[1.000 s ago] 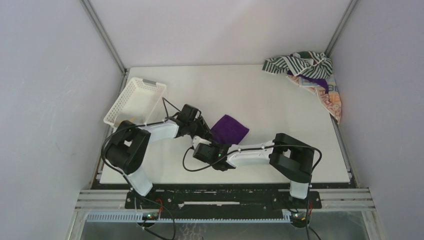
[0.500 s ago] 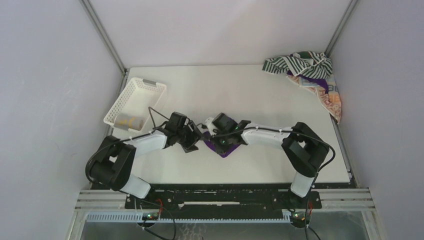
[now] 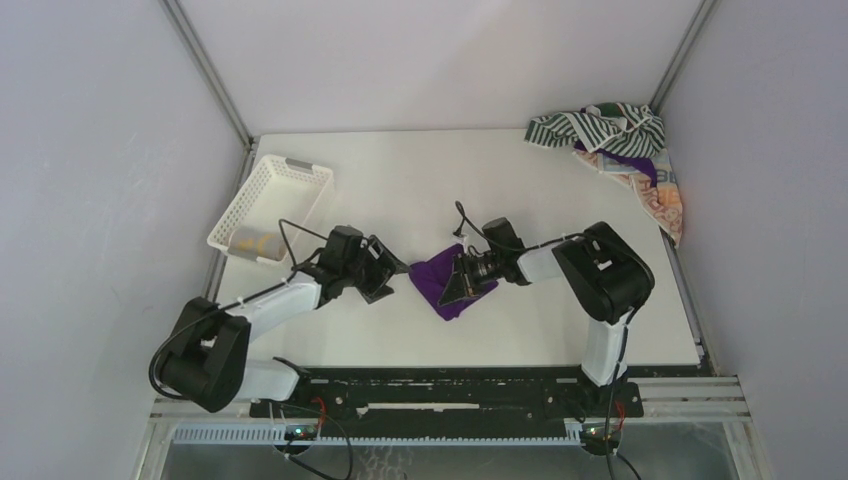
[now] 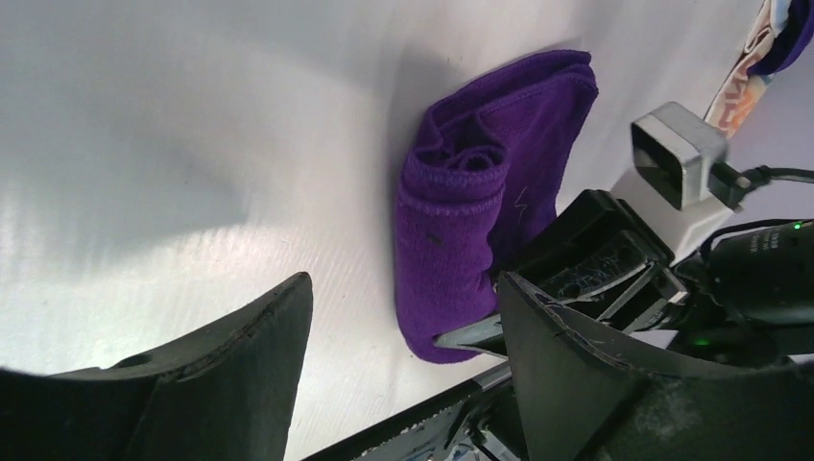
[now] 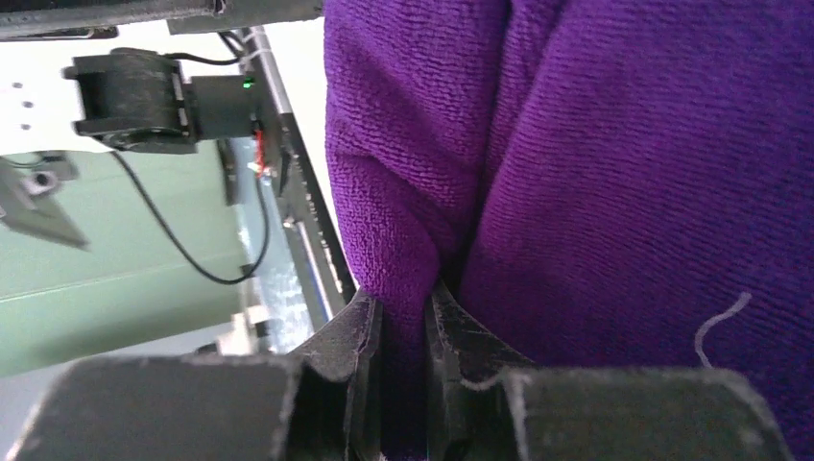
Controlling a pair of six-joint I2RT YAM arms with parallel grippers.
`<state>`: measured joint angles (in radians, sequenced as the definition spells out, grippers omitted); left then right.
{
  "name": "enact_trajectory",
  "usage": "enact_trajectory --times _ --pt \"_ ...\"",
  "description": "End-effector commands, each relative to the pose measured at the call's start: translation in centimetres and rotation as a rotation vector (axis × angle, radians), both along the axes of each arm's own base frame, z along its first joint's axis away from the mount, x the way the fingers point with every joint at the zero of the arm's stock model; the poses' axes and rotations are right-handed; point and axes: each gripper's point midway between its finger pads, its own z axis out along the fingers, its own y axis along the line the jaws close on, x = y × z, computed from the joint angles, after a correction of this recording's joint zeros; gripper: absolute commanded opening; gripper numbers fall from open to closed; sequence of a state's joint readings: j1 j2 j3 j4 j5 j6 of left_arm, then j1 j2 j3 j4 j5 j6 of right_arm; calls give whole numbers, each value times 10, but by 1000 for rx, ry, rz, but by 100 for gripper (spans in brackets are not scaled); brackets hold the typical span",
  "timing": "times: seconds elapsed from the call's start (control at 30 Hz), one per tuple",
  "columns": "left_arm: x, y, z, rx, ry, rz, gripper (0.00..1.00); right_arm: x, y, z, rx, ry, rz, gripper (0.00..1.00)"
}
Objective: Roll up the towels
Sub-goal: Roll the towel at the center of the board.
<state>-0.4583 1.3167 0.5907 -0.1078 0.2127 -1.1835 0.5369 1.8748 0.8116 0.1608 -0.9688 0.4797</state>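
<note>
A purple towel lies bunched and partly folded in the middle of the table. My right gripper comes in from the right and is shut on a fold of the purple towel; the cloth is pinched between its fingers. My left gripper stands open just left of the towel, apart from it. In the left wrist view the towel lies past the open left gripper, with the right gripper on its right. A yellow towel lies rolled in the basket.
A white lattice basket stands at the back left. A heap of towels fills the back right corner: green-and-white striped, orange patterned, a bit of purple. Grey walls close in on the table.
The right gripper turned at the wrist, almost in place, and shut on the towel. The towel shifted nearer and bunched up. The left gripper drew back left and opened wider.
</note>
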Motion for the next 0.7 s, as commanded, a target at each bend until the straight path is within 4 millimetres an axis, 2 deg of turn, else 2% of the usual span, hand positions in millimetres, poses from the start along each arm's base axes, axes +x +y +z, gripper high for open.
enact_trajectory --times 0.0,0.33,0.67 --pt "10 -28 13 -60 -34 -35 75 1 5 14 155 111 -33 7" --pt "20 -50 4 -77 -10 -51 74 -3 -12 -22 162 265 -169 10" --pt "27 -60 -10 -64 10 -68 70 -5 -17 -39 128 340 -196 10"
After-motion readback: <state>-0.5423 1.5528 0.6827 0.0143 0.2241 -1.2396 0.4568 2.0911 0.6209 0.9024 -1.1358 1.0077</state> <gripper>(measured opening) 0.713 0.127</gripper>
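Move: The left gripper hangs open with the purple towel's rolled edge about 7 cm to its right, 1 cm back and 4 cm below. The flat, unrolled part of the towel lies some 14 cm to that gripper's right and 2 cm ahead; the white basket is about 27 cm to its left and 15 cm ahead. The right gripper already pinches the roll near its near end, the roll's middle lying about 3 cm left and 2 cm ahead of it. Bring the left gripper about 4 cm to the right and some 2 cm down, easing slightly forward at the end, to straddle the free end of the purple roll with its fingers still wide open. Meanwhile keep the right fingers shut on the roll, shift about 1 cm right and down, and turn that wrist on by some 20 degrees, mostly about its own fingers, their tips coming up nearer to level. ##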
